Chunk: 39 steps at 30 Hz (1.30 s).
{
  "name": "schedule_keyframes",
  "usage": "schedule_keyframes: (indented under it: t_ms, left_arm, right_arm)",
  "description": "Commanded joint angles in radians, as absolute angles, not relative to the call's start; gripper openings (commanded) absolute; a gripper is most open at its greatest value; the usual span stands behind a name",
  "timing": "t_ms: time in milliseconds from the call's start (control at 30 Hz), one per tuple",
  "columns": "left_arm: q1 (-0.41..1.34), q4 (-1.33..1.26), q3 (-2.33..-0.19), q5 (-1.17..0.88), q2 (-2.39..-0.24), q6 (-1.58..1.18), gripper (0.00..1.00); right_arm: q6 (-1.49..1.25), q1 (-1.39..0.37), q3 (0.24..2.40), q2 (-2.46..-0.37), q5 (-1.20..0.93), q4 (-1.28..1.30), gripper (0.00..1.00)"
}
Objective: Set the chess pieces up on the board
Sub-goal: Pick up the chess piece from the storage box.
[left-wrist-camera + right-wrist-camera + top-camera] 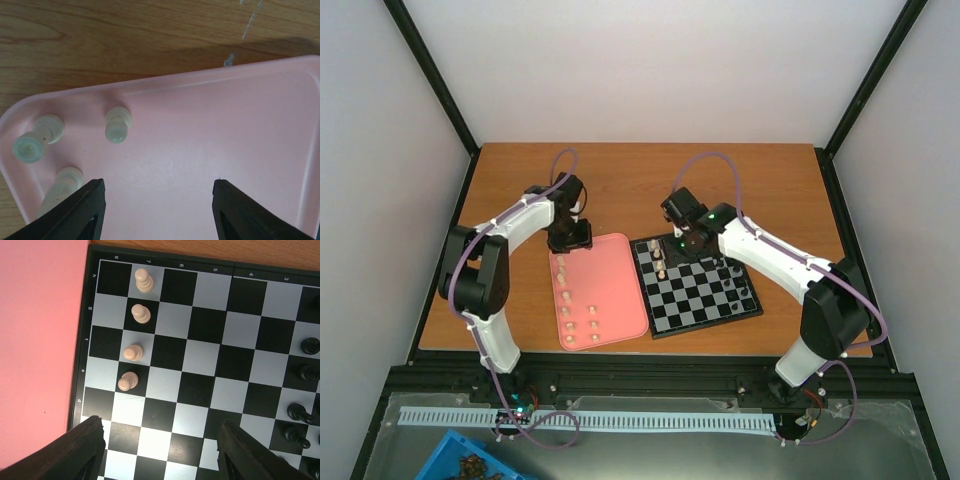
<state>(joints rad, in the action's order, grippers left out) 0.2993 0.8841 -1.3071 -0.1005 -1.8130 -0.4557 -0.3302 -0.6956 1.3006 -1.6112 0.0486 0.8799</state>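
Observation:
The chessboard (705, 325) lies right of centre, with several cream pawns (659, 262) standing in a column near its left edge. In the right wrist view they stand on the board (86, 315) at the upper left, the nearest pawn (128, 381) just ahead of my open, empty right gripper (160, 425). That gripper (685, 240) hovers over the board's far left part. My left gripper (570, 240) is open and empty over the far left corner of the pink tray (615, 275). Three cream pieces (118, 125) stand upright in that corner, left of the gripper (159, 187).
More cream pieces (567, 312) stand along the tray's left side. Dark pieces (310, 346) fill the board's right side, also seen from above (740, 285). The tray (40, 340) abuts the board's left rim. A blue bin (470, 462) sits below the table's front.

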Motion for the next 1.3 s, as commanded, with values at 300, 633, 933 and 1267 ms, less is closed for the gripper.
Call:
schedule_keyframes:
  t_ms: [300,633,933,1267]
  left_arm:
    - [0.278,0.844,-1.357,-0.060,-1.882,-0.493,0.47]
    - [0.258,0.840,-1.385,-0.043,-1.927,-0.492,0.46]
    - [0.239,0.839,-1.401,-0.050,-1.966,-0.477,0.35]
    - [0.238,0.845,-1.424,-0.065,-1.993,-0.468,0.25]
  right_arm:
    - [-0.302,-0.654,1.323,-1.614,0.027,0.891,0.62]
    - [-0.291,-0.640,1.338,-1.640,0.005,0.889,0.61]
    - [-0.282,-0.631,1.356,-1.663,-0.001,0.894,0.61]
    - [-0.281,-0.629,1.358,-1.681,-0.012,0.888,0.60]
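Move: The white chess piece by the storage box's far edge stands about 3 cm ahead of the left hand, 2 cm to its left and some 4 cm below. At similar height, the corner piece is 2 cm ahead and 6 cm left; the tall piece is 1 cm back and 5 cm left. From the right hand the piece lies about 26 cm left, 4 cm ahead and 11 cm below. Left hand sinks about 4 cm while easing forward and left, its open fingers narrowing astride the far-edge piece. ##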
